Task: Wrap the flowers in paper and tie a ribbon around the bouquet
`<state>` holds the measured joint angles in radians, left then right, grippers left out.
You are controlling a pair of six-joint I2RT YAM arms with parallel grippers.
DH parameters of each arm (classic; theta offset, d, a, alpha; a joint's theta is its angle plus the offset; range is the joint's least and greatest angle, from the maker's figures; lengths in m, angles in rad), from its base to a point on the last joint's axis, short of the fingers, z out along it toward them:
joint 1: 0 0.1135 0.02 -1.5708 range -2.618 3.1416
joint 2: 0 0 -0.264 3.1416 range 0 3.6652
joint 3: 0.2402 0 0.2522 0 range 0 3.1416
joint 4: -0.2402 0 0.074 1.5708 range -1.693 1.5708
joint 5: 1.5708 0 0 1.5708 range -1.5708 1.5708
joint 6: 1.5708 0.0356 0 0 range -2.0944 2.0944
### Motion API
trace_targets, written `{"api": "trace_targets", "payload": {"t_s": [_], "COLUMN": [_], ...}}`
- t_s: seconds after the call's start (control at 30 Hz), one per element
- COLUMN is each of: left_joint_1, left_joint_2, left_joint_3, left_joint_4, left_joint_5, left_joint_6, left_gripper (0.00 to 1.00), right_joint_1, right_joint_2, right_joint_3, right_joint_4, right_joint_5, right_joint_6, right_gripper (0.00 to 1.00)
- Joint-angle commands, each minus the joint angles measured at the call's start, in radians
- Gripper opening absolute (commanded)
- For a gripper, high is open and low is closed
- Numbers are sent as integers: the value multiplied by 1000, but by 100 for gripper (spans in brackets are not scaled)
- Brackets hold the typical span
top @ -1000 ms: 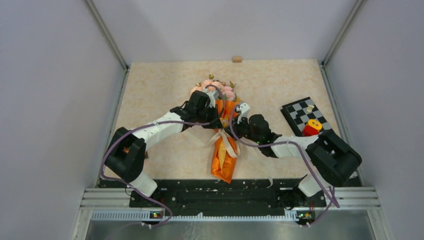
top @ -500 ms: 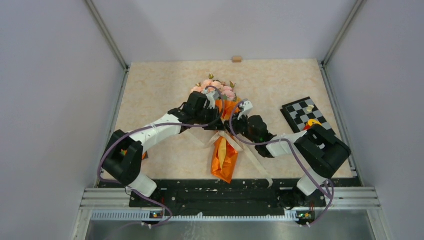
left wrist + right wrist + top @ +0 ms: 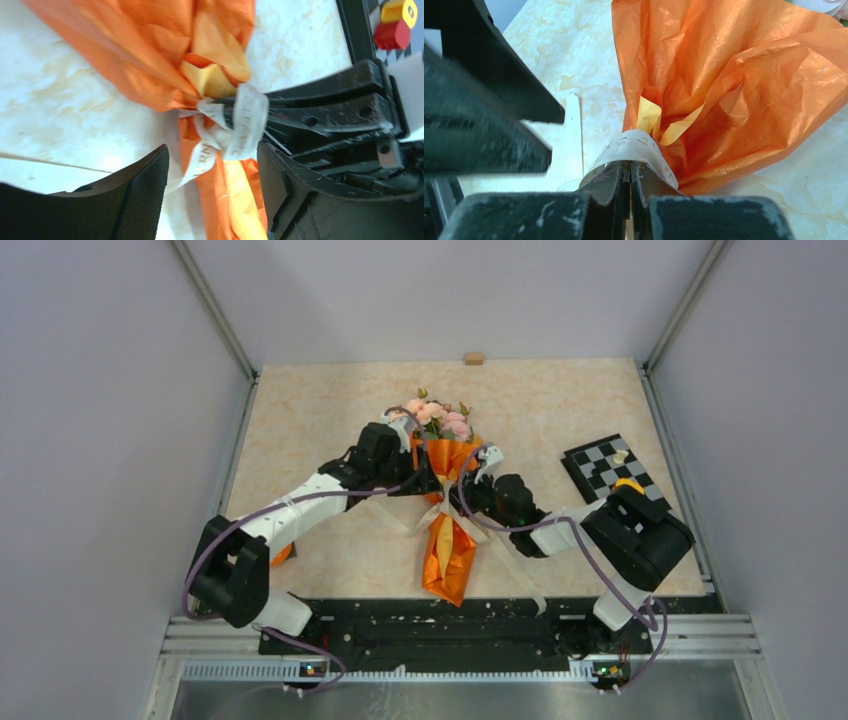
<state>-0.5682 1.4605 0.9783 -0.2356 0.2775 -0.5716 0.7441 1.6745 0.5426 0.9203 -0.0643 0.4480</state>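
Note:
The bouquet lies along the table, its pink flowers pointing away from me and the orange paper narrowing toward me. A cream ribbon is wound round the paper's waist, and one tail trails to the lower right. My left gripper stands open beside the waist. In the left wrist view its fingers straddle the paper and ribbon without touching them. My right gripper is shut, and a loop of ribbon is draped over its tips against the paper.
A black-and-white checkered board sits at the right with a small pale piece on it. A red-and-yellow object on that board is half hidden by my right arm. A small wooden block rests at the far edge.
My left gripper has opened and moved only slightly. The right arm has shifted left, and a ribbon tail now lies out toward the lower right.

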Motion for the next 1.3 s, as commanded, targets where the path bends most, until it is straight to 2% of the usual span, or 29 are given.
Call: {"api": "trace_targets", "payload": {"t_s": [0.0,0.13,0.33,0.4,0.53,0.87,1.1,1.27], "left_joint_1": [66,83,82,83,82,85,99,106], "left_joint_2": [-15,36,71,80,119,145,150,156], "left_joint_3": [-33,-24,-48,-53,-42,-76,-157,-191], "left_joint_4": [27,79,181,194,207,283,483,594], "left_joint_5": [-36,86,213,216,236,264,393,453], "left_joint_6": [-62,-66,-57,-52,-54,-84,-151,-198], "left_gripper": [66,60,59,58,48,45,44,31], "right_joint_1": [14,14,14,14,14,12,11,6], "right_joint_2": [-3,-6,1,2,8,14,25,44], "right_joint_3": [-7,-8,-1,0,4,-10,-26,-41], "right_joint_4": [63,64,58,62,87,152,240,321], "right_joint_5": [-19,-16,-16,-20,-46,-66,-118,-127], "right_joint_6": [14,20,51,64,94,175,254,310], "right_gripper": [0,0,0,0,0,0,0,0]}}
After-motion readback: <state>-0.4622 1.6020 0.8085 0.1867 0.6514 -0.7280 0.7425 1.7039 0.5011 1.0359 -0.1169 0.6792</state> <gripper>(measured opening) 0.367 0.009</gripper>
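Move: The ribbon fold at the right gripper's fingertips lies from the left hand about 1 cm back, 3 cm to its right and 4 cm below; the right hand holds the loop shut, the fold some 1 cm left of its own hand point. The bouquet's tied waist is straight below the left hand, about 1 cm right and 7 cm down, the flower heads about 13 cm ahead of the hand and 1 cm to its left, 8 cm lower. A loose ribbon tail lies some 4 cm back and 8 cm left of the left hand, about 10 cm lower. The left hand first swings about 2.5 cm left and a little forward, then comes back about 4 cm to the right while sinking some 3 cm onto the right gripper's fingertips, rolling its left side down nearly 20 degrees, its open fingers closing to about half their starting gap around the ribbon fold without shutting. The right hand keeps its closed grip on the ribbon loop just above the waist, easing back about 1.5 cm and slightly left as it rolls its left side up and tips down some 10 degrees. ##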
